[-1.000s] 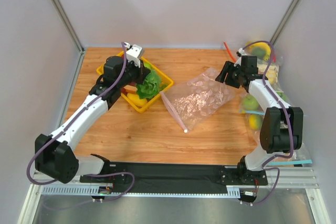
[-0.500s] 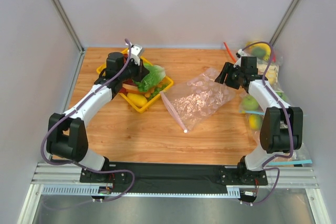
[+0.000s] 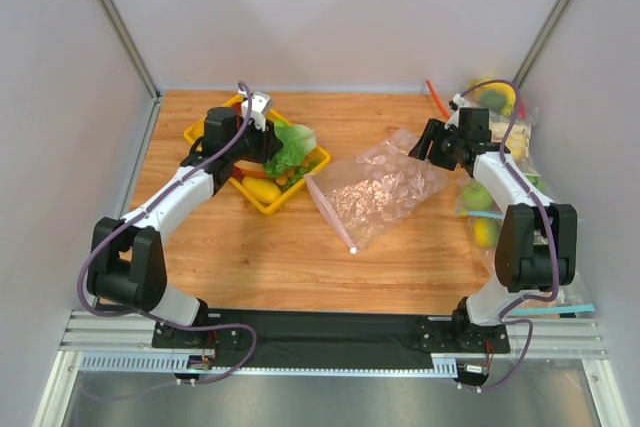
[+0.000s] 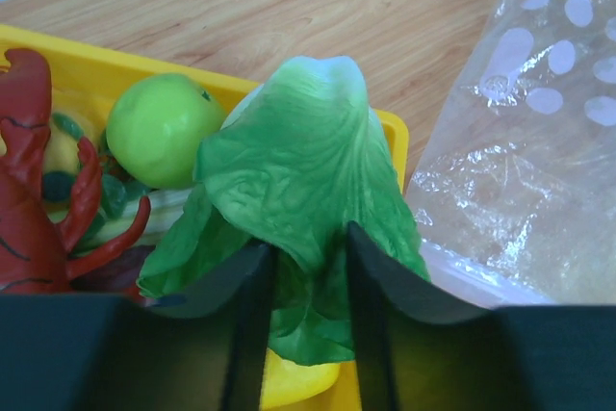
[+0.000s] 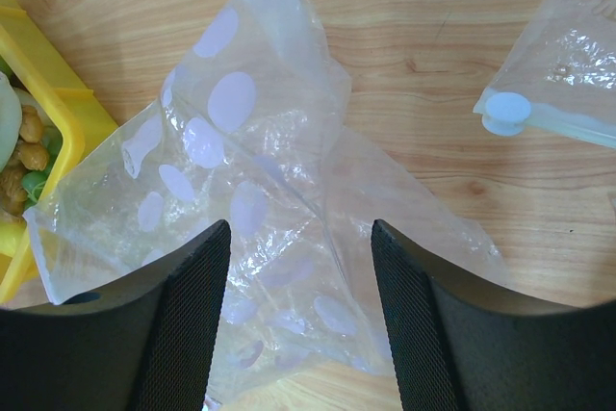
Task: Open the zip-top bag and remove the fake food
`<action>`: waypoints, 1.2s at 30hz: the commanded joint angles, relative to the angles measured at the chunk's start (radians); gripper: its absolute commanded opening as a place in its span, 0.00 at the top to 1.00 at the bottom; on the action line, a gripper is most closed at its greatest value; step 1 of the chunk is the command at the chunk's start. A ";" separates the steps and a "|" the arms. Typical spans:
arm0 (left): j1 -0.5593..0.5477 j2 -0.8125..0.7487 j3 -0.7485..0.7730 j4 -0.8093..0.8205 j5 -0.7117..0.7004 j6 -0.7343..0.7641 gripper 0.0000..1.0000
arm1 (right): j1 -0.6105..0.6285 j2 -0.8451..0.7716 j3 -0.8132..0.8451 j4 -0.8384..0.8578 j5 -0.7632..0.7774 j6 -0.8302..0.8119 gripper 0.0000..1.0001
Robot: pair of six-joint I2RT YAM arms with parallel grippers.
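Note:
The zip-top bag [image 3: 380, 192] lies flat and crinkled mid-table, its pale zip strip [image 3: 330, 209] along the left edge; it also shows in the wrist views [image 5: 269, 199] [image 4: 520, 141]. The green lettuce head [image 3: 292, 147] [image 4: 308, 161] rests on the right end of the yellow tray [image 3: 268, 205]. My left gripper [image 3: 262, 137] [image 4: 306, 243] stands open, jaws slightly apart with a lettuce leaf loose between them. A red lobster [image 4: 29, 180] and a round green fruit [image 4: 164, 127] lie in the tray. Over the bag's far right corner hovers my right gripper [image 3: 425, 145] [image 5: 300, 228], open and empty.
Other clear bags with green and yellow toy fruit [image 3: 480, 212] pile along the right wall, one with a blue slider [image 5: 505, 113]. A red-orange strip [image 3: 437, 99] lies at the back right. A yellow toy fruit [image 3: 262, 188] is in the tray.
The left arm lowered the lettuce onto the tray's right end, then its jaws parted from shut. The right arm and the bag stayed put.

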 commanded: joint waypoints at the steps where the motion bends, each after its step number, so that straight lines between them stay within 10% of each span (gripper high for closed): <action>1: 0.001 -0.049 0.000 0.009 -0.038 0.008 0.55 | -0.003 -0.004 0.015 0.011 -0.017 -0.006 0.37; 10: 0.001 -0.060 0.003 0.012 -0.058 -0.017 0.18 | -0.003 0.000 0.014 0.010 -0.017 -0.010 0.37; 36: -0.075 -0.144 -0.095 0.103 -0.019 -0.006 0.10 | -0.003 0.006 0.015 0.011 -0.020 -0.012 0.37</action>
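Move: Just ahead of the left fingertips and still touching them, the lettuce has its middle about 3 cm right, 2 cm back and 4 cm below the left hand. The yellow tray's middle is some 5 cm left, 2 cm back and 12 cm down; in it the green apple sits about 4 cm ahead and 1 cm left, 9 cm below. The empty bag lies roughly 18 cm right, 8 cm back and 14 cm down. From the right hand the lettuce is about 26 cm left, 2 cm back and 3 cm up. Letting go of the lettuce over the tray's right-hand side, the left hand spreads its already parting fingers wide while easing barely a centimetre left. Then it rises about 3.5 cm clear of the leaves, the fingertips tipping up some 5 degrees, and at the very end starts back and to the right, sinking slightly. ##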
